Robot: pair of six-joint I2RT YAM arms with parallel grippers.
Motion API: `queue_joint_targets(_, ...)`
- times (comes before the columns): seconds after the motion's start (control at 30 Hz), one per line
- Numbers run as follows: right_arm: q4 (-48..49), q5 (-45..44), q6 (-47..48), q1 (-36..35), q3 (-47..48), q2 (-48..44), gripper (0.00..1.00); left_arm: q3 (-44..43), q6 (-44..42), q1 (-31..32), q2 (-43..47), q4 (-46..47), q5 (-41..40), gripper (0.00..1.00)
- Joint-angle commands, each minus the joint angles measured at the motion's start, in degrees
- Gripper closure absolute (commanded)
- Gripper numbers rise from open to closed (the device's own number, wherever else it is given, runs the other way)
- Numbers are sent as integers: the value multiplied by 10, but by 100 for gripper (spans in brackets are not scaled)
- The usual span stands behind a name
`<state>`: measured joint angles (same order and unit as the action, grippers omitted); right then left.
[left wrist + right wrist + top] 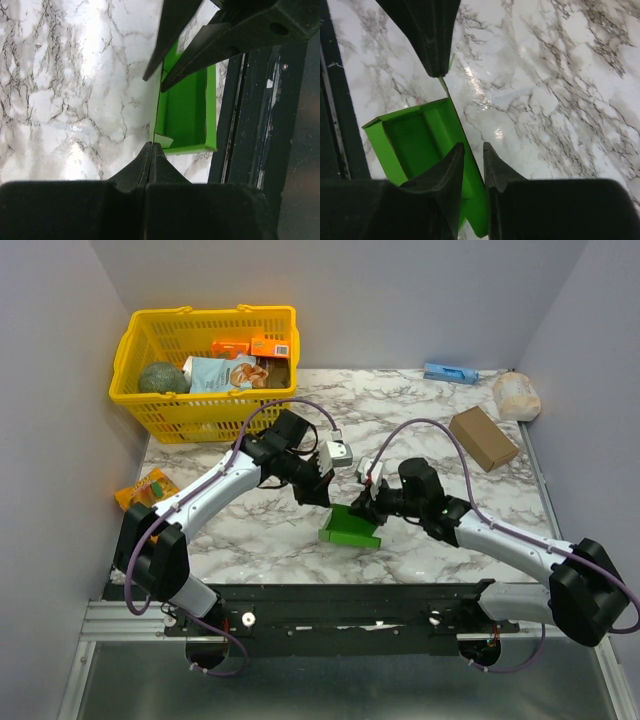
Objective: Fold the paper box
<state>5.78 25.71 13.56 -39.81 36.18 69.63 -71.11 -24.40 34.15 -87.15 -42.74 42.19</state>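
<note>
The paper box (pixel 350 529) is a small bright green open tray held up above the marble table near the front edge, between both arms. My left gripper (pixel 327 492) is shut, its tips (pixel 151 145) pinching one end of the box's (pixel 185 112) long side wall. My right gripper (pixel 364 504) stands at the other end of that same wall. One finger (pixel 451 161) is inside the box (pixel 412 137) and the other is outside, with a narrow gap still showing. In the right wrist view my left gripper (pixel 439 74) hangs over the wall's far end.
A yellow basket (pixel 210 315) with groceries stands at the back left. A brown cardboard box (pixel 483 437), a white bag (pixel 517 395) and a blue packet (pixel 450 372) lie at the back right. An orange packet (pixel 148 488) lies at the left. The black rail (pixel 340 605) runs just in front of the box.
</note>
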Motion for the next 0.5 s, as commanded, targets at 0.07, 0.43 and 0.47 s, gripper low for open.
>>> queue_joint_targets(0.07,-95,93,-19,-4,57,32,82,9,41,-22,4,20,62,95)
queue_joint_targets(0.43,-149,133,-53,-4,103,43,100,85,116,-59,80,132,133,46)
queue_joint_targets(0.47,-153,135,-55,-4,106,42,100,89,119,-64,83,135,130,36)
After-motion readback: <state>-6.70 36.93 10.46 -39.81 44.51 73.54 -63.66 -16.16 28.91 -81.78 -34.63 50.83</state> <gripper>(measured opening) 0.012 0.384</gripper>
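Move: The paper box's raised far wall already passes between the right hand's half-closed fingers, its middle about 3 cm to the left, level fore and aft, and 2 cm below. The box's open tray is centred some 4 cm back, 5 cm left and 4 cm below that hand. The left hand still pinches the wall's left end; the wall's middle lies about 6 cm to its right, 2 cm back and 2 cm below. Right hand draws back and left about 3 cm, pinching the far wall as left fingers open off its corner. ##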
